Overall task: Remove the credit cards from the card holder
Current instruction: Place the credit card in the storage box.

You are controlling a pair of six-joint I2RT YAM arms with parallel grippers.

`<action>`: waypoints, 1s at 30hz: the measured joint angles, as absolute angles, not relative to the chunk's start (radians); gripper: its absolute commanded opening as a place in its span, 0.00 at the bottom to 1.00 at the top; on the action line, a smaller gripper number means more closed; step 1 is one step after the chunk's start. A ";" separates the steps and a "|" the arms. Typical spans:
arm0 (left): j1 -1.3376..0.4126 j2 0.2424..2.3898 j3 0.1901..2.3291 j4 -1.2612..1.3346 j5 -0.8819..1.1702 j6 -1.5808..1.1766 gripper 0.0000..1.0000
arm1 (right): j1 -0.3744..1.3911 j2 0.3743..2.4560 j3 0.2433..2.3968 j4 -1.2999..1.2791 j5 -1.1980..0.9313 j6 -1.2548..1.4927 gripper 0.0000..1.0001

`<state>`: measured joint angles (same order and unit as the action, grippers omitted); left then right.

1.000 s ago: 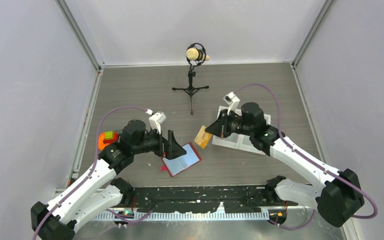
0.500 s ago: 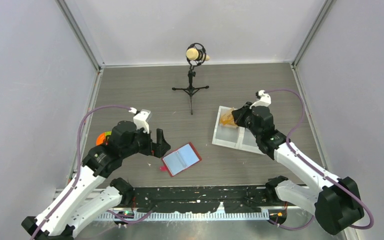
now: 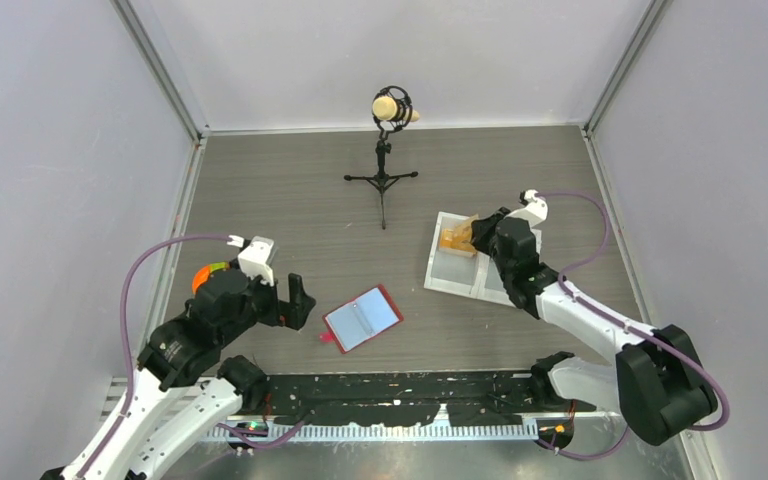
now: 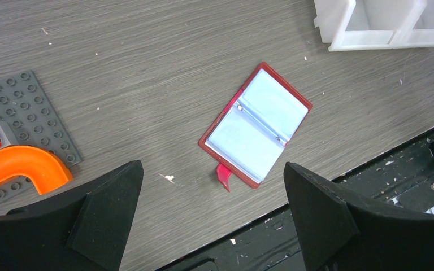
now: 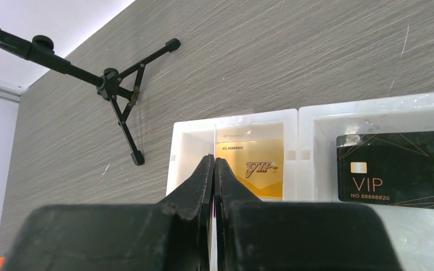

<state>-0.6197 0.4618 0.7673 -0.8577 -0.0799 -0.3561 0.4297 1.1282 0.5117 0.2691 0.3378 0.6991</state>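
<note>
The red card holder (image 3: 362, 318) (image 4: 254, 125) lies open on the table with its pale blue pockets up, and no card shows in it. My left gripper (image 3: 298, 300) (image 4: 212, 165) hovers open just left of it, touching nothing. My right gripper (image 3: 472, 233) (image 5: 213, 160) is shut over the left compartment of the white tray (image 3: 452, 278) (image 5: 192, 135). A thin credit card (image 5: 213, 132) stands edge-on between its fingertips. A gold credit card (image 3: 454, 239) (image 5: 254, 166) shows in that compartment, and a black one (image 5: 395, 166) lies in the right compartment.
A microphone on a small tripod (image 3: 384, 150) (image 5: 118, 93) stands at the back centre. An orange and green toy (image 3: 210, 275) (image 4: 22, 166) on a grey studded plate (image 4: 28, 113) sits by my left arm. A black rail (image 3: 400, 395) runs along the front edge.
My left gripper has drawn back to the left, away from the card holder. My right gripper has carried a gold card from beside the holder over to the tray's left compartment.
</note>
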 measured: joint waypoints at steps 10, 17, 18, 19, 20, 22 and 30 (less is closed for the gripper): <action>-0.620 0.438 0.760 -0.858 -0.091 -0.354 1.00 | 0.429 1.251 0.434 0.450 0.367 0.818 0.05; -0.620 0.434 0.759 -0.858 -0.091 -0.354 1.00 | 0.429 1.313 0.405 0.547 0.384 0.869 0.05; -0.620 0.433 0.759 -0.858 -0.090 -0.353 1.00 | 0.429 1.321 0.402 0.560 0.387 0.873 0.05; -0.620 0.432 0.759 -0.858 -0.090 -0.354 1.00 | 0.429 1.330 0.397 0.574 0.392 0.880 0.05; -0.620 0.431 0.759 -0.858 -0.090 -0.354 1.00 | 0.429 1.336 0.394 0.583 0.394 0.888 0.05; -0.620 0.431 0.759 -0.858 -0.090 -0.354 1.00 | 0.428 1.347 0.387 0.604 0.400 0.898 0.05; -0.620 0.431 0.757 -0.858 -0.086 -0.353 1.00 | 0.428 1.385 0.377 0.678 0.410 0.924 0.15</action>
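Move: The gold card is already pinched in my right hand. The left compartment of the storage box, where it goes, has its middle about 2 cm ahead, 1 cm left and some 11 cm below. Another gold card lies in it, 4 cm ahead and 1 cm left; the black card lies 2 cm ahead and 11 cm right; the microphone stand's foot is about 20 cm ahead, 18 cm left. From my left hand that compartment lies roughly 20 cm ahead, 30 cm right, 17 cm down. I lower my right hand about 5 cm, easing forward a little under 2 cm as I go, taking the gold card down into the left compartment, quick at first and then slowing to a stop. My wrist rolls some 10 degrees, left side up, and swings slightly clockwise, while the fingers stay closed on the card. ##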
